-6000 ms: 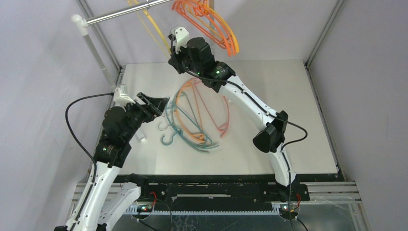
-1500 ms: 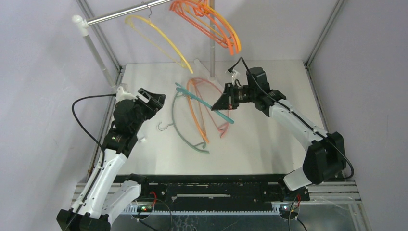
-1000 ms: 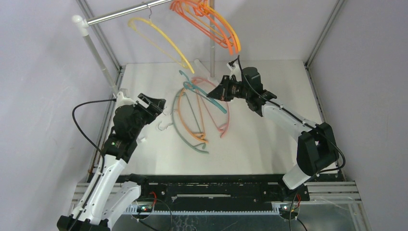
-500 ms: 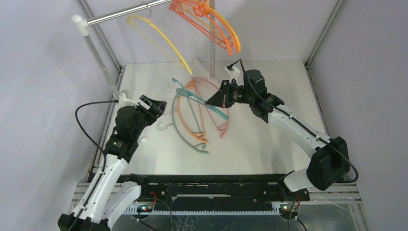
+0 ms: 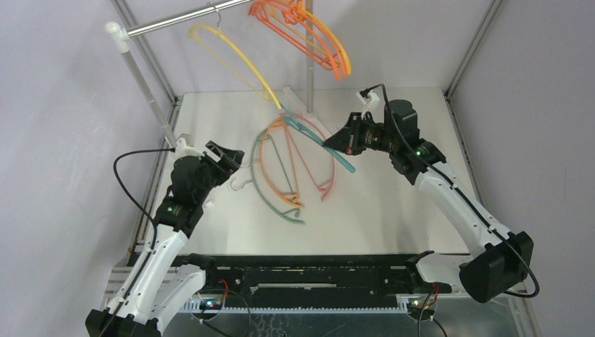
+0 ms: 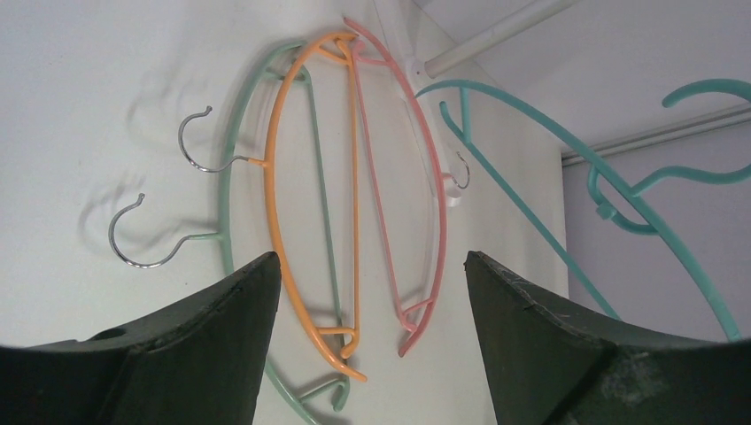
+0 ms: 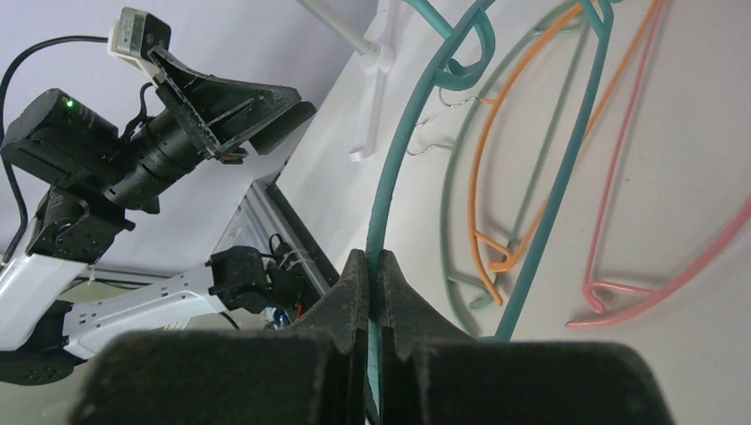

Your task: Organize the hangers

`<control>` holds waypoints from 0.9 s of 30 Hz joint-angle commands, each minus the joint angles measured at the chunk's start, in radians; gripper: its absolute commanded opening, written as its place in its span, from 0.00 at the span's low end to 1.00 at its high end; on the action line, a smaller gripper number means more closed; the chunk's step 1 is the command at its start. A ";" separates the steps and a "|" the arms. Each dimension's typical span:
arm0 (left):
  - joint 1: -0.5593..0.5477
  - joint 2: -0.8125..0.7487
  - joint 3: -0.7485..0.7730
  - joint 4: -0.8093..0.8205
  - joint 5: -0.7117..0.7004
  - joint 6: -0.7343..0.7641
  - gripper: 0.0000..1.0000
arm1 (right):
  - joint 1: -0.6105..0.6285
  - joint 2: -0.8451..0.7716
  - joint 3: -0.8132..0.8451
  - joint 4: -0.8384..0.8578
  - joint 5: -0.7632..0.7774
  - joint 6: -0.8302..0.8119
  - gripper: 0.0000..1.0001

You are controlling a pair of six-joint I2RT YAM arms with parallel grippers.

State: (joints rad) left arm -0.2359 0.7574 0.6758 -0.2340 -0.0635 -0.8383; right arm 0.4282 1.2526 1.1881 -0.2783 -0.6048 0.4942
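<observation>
My right gripper is shut on a teal hanger, held in the air over the table's far middle. In the right wrist view its fingers pinch the teal hanger's thin curved bar. On the table lie an orange hanger, a pink hanger and a pale green hanger, overlapping. A little to their left my left gripper hovers open and empty. The left wrist view looks between its fingers at the orange hanger and the pink hanger.
A silver rail on a white post crosses the back left. From it hang a yellow hanger and a bunch of orange hangers. A thin upright pole stands at the far middle.
My right gripper has carried the teal hanger up off the pile, then swung it towards the right. The left arm has moved down, and its jaws stay open.
</observation>
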 commanded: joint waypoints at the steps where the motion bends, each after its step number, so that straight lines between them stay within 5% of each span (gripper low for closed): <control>1: 0.004 0.004 0.044 0.020 0.018 0.007 0.81 | -0.030 -0.040 0.008 0.003 0.027 -0.042 0.00; 11: 0.004 0.029 0.058 0.025 0.026 0.011 0.80 | -0.059 -0.057 0.078 -0.001 0.080 -0.058 0.00; 27: 0.004 0.026 0.075 0.006 0.021 0.033 0.80 | -0.067 0.192 0.370 0.394 0.028 0.192 0.00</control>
State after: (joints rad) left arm -0.2359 0.8021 0.6994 -0.2455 -0.0475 -0.8299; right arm 0.3668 1.3823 1.4696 -0.0803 -0.5407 0.5861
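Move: The right hand already holds the teal hanger, bound for the rail beside the hanging orange hangers, a spot about 32 cm ahead, 7 cm left and 16 cm above. The orange hangers' bodies hang some 31 cm ahead, 7 left and 9 up. The yellow one hangs roughly 21 cm ahead, 26 left and 8 up. From the idle left hand, that rail spot is about 31 cm ahead, 17 right and 23 up. Rightward first and nearly level, the right hand draws the teal hanger roughly 2.5 cm, then sweeps up about 12 cm and forward some 6 towards the rail and the hanging orange hangers, edging back left. As it climbs, the wrist tips the fingers from a downward slant to about level with a slight clockwise turn, keeping its closed pinch on the hanger. ##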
